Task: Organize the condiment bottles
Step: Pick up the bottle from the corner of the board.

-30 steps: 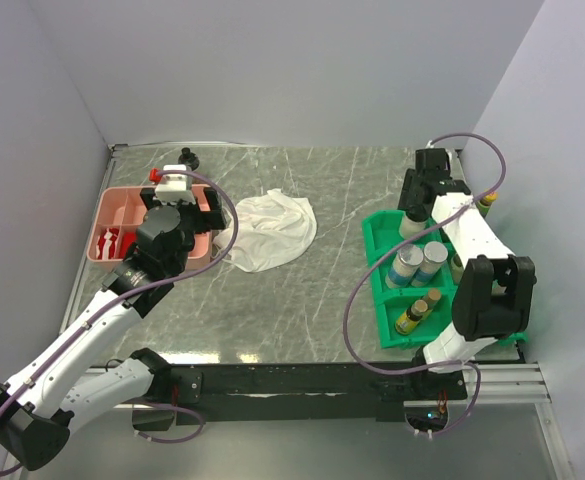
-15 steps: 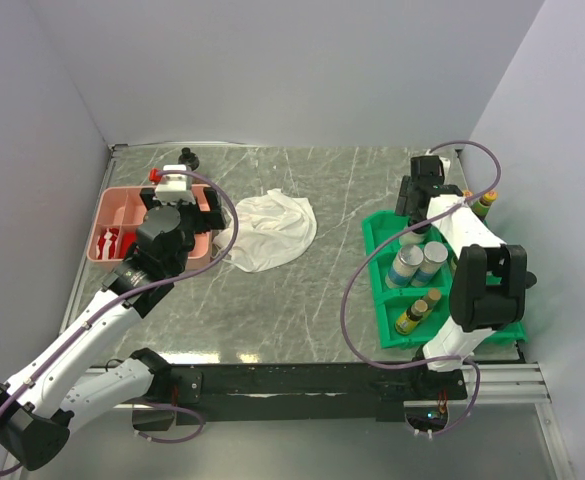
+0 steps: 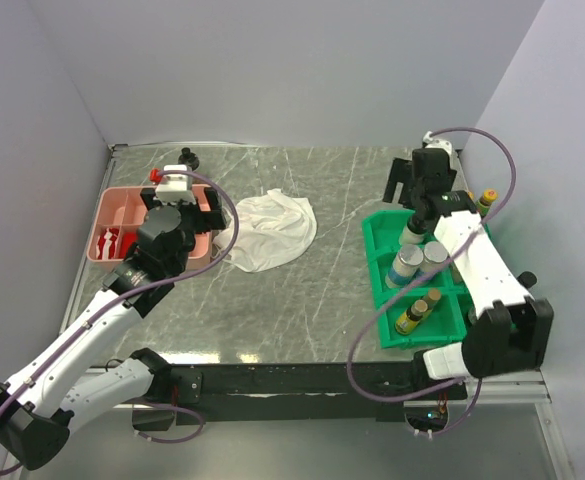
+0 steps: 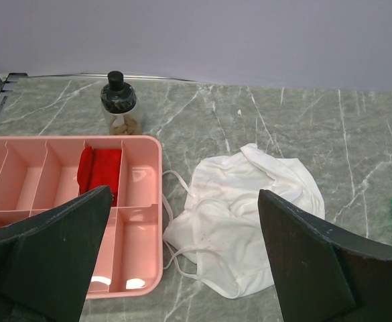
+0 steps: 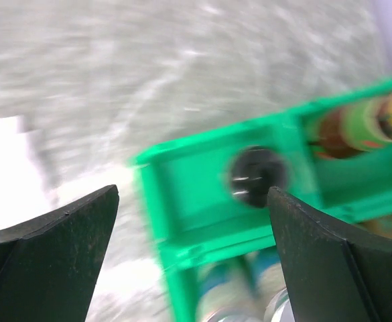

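Several condiment bottles stand in the green tray: a black-capped bottle in the far compartment, two blue-labelled ones in the middle, and small amber ones nearest. My right gripper hangs open above the tray's far end, holding nothing; its view is blurred. A yellow-capped bottle stands at the far right. Another black-capped bottle stands on the table behind the pink tray. My left gripper stays open and empty over that tray's right edge.
A crumpled white cloth lies between the trays. The pink tray holds something red in one compartment. Walls close off the table on three sides.
My right gripper has opened and pulled up and back from the black-capped bottle, which stays in the green tray's far compartment. The left arm has not moved.
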Controlling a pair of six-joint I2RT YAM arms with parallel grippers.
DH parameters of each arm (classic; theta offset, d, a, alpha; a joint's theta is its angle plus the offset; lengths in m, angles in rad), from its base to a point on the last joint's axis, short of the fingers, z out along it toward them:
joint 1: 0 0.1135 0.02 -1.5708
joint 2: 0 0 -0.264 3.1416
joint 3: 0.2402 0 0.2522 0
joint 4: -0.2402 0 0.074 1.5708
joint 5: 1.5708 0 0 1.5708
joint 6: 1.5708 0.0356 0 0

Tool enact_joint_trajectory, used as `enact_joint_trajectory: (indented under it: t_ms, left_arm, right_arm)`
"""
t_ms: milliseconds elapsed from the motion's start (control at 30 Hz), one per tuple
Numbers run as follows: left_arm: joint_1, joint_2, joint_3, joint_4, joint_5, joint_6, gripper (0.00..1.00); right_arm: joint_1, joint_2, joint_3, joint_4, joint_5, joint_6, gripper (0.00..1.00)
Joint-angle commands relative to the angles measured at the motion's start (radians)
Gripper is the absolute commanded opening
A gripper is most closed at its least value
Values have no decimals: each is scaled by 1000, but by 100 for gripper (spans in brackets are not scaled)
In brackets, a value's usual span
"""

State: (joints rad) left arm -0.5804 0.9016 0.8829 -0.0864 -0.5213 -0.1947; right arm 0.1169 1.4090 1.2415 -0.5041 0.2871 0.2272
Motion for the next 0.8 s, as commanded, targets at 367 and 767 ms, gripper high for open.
enact_joint_trajectory:
  t_ms: [367, 767]
  left_arm:
    - [110, 91, 49, 51, 180, -57, 97]
    - [367, 446, 278, 157, 284, -69, 97]
  right_arm:
    - [257, -412, -267, 162, -351, 58, 100]
    - [268, -507, -422, 352, -440, 100, 100]
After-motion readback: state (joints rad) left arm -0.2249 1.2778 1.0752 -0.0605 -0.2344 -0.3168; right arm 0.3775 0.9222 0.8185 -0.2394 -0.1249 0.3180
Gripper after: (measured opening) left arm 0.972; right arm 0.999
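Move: The black-capped bottle at the board's far left corner is about 26 cm ahead of my left hand, 10 cm to its left and 24 cm below. Nearer than the bottle, and lower, sit the pink tray (10 cm ahead, 16 cm left of the hand) and the white cloth (10 cm ahead, 13 cm right). From my right hand the bottle lies some 17 cm farther out, 57 cm to the left and 14 cm lower. After barely stirring at first, my open left hand heads out over the pink tray towards the black-capped bottle: some 10 cm forward, with about 4 cm each left and down, its fingers tipping slightly downward. Meanwhile my empty right hand draws away from the green tray, 15 cm left and 10 cm back, rising first and then sinking a little, turning about 30 degrees counter-clockwise, still wide open. ##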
